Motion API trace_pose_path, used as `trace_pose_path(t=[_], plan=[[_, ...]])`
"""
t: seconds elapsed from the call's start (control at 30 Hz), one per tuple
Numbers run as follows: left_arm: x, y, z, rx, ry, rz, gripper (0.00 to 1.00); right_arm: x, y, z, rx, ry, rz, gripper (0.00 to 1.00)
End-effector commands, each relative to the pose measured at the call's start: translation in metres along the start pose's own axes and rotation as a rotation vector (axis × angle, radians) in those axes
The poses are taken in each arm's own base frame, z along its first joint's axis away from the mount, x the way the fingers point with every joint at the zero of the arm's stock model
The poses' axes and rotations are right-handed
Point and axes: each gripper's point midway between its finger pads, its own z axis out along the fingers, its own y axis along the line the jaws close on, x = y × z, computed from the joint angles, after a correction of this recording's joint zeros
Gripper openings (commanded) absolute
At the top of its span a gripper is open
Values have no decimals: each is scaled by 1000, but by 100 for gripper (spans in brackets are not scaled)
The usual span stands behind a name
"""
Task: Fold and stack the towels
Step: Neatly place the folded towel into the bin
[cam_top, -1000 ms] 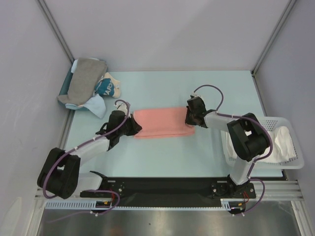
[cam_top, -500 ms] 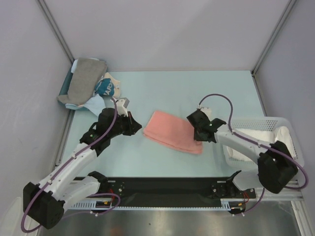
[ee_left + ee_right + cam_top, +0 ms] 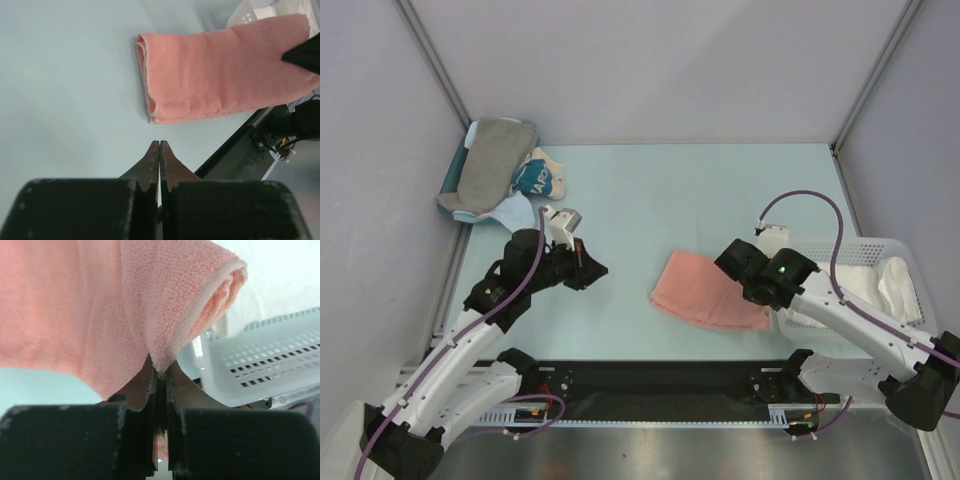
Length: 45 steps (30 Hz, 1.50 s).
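The folded salmon-pink towel [image 3: 703, 291] is right of centre, its right end lifted off the table and pinched in my right gripper [image 3: 752, 293], which is shut on it. The right wrist view shows the towel [image 3: 120, 300] bunched up between the fingertips of this gripper [image 3: 161, 372]. My left gripper [image 3: 603, 268] hovers to the left of the towel, shut and empty. In the left wrist view its closed tips [image 3: 159, 145] point at the towel's folded left end [image 3: 210, 80]. A grey towel [image 3: 492, 163] and a light blue towel [image 3: 516, 212] lie piled at the back left.
A white basket [image 3: 880, 244] holding white cloth [image 3: 898, 285] stands at the right edge, just beside the right gripper, and shows again [image 3: 265, 355] in the right wrist view. A small teal bundle [image 3: 533, 180] sits in the back-left pile. The black base rail [image 3: 660, 378] runs along the near edge.
The left gripper stayed shut and rose. The right gripper pulled the towel rightward and nearer, toward the basket.
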Motion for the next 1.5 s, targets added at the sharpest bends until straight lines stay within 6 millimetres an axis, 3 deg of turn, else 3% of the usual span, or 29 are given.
trace_pose_path(t=[0.0, 0.23, 0.47, 0.63, 0.73, 0.87, 1.2, 1.47], plan=[[-13, -21, -10, 84, -29, 65, 0, -26, -33, -14, 86, -82, 49, 0], [-9, -28, -15, 127, -33, 73, 0, -53, -44, -2, -7, -62, 122, 0], [-3, -31, -14, 149, -33, 70, 0, -63, -62, 8, -43, -7, 201, 0], [2, -31, -14, 164, -38, 70, 0, -92, -85, 4, -7, -55, 233, 0], [7, -30, -13, 166, -42, 66, 0, -99, -98, 6, 55, -51, 183, 0], [13, -26, -11, 162, -32, 68, 0, -97, -113, 10, 123, -59, 149, 0], [15, -24, -13, 153, -50, 81, 0, -109, -142, 2, 138, -151, 117, 0], [16, -26, -14, 162, -48, 86, 0, -107, -175, -5, 172, -167, 121, 0]])
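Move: The bin's middle lies about 20 cm to the right of the right hand, roughly level with it fore and aft and 10 cm below; the white towels inside are some 21 cm right, level and 12 cm below. The pink towel already hangs from this hand, its middle about 8 cm left, level and 8 cm lower. From the left hand, the bin is about 50 cm right, level and 15 cm below. Right hand carries the still-pinched pink towel 16 cm right over the bin, rising 8; left eases back 3. ##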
